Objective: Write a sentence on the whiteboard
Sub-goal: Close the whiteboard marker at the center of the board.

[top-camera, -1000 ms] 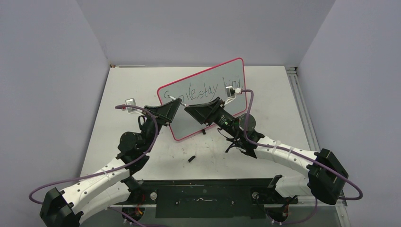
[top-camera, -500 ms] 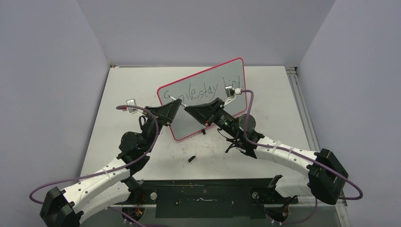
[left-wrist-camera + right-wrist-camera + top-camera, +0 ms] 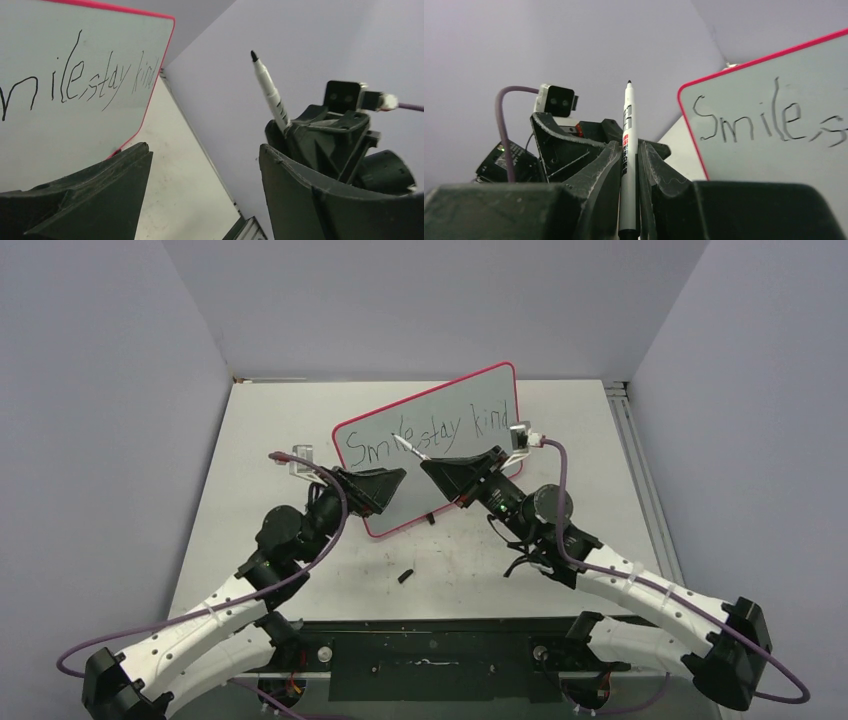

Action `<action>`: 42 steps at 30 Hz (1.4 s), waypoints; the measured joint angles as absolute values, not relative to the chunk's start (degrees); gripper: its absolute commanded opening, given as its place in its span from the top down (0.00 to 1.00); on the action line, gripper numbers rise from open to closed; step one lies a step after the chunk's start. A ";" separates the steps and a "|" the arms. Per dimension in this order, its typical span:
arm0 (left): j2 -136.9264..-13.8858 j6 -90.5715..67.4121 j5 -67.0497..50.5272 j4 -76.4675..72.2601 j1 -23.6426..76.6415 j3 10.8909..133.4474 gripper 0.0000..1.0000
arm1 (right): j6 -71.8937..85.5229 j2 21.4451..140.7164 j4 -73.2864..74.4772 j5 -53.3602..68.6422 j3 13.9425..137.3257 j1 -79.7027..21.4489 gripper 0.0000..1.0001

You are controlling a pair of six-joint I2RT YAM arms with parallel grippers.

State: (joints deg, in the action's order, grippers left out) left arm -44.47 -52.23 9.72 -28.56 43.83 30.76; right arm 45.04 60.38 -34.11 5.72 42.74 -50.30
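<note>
The whiteboard [image 3: 440, 455] stands tilted at the back middle of the table, pink-red rimmed, with "Smile stay kind" written in black on it [image 3: 75, 85] [image 3: 774, 125]. My right gripper [image 3: 432, 466] [image 3: 628, 147] is shut on a white marker [image 3: 410, 447] [image 3: 627, 130]. The marker's black tip points up, just in front of the writing. My left gripper [image 3: 390, 488] [image 3: 202, 160] is open with nothing between its fingers. It stands just left of the right gripper [image 3: 320, 135] and the marker [image 3: 270, 95], by the board's lower left corner.
A small black cap [image 3: 405, 575] lies on the white tabletop [image 3: 270, 430] in front of the board. Grey walls close in the table on three sides. A metal rail [image 3: 640, 470] runs along the right edge.
Both grippers met at the marker before. The right shut on it, the left opened and let go. The arms drew apart, the right one shifting right and uncovering "Smile".
</note>
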 measured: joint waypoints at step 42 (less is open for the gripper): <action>-74.59 -28.60 11.57 11.84 61.04 33.08 0.54 | 21.58 45.84 26.70 -8.25 53.17 -50.17 0.95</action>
State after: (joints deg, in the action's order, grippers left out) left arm -74.59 -28.60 11.57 11.84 61.04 33.08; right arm 21.58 45.84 26.70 -8.25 53.17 -50.17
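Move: The loose marker cap lies on the table about 35 cm below the left hand, some 6 cm back and 4 cm to its right. The whiteboard's near left corner is roughly 12 cm farther out than the cap and 7 cm to its left; the black clip on the board's near edge is about 17 cm farther out and 6 cm right of it. From the right hand, which already holds the open marker, the cap is about 38 cm below, 4 cm back and 4 cm left. Towards the marker cap on the table the empty left hand plunges about 31 cm, drawing back some 8 cm as its fingers swing from slightly upward to steeply down and narrow to about half open. The right hand keeps its grip on the uncapped marker and moves right, away from the left hand, and down about 10 cm, tipping downward, then holds still. ##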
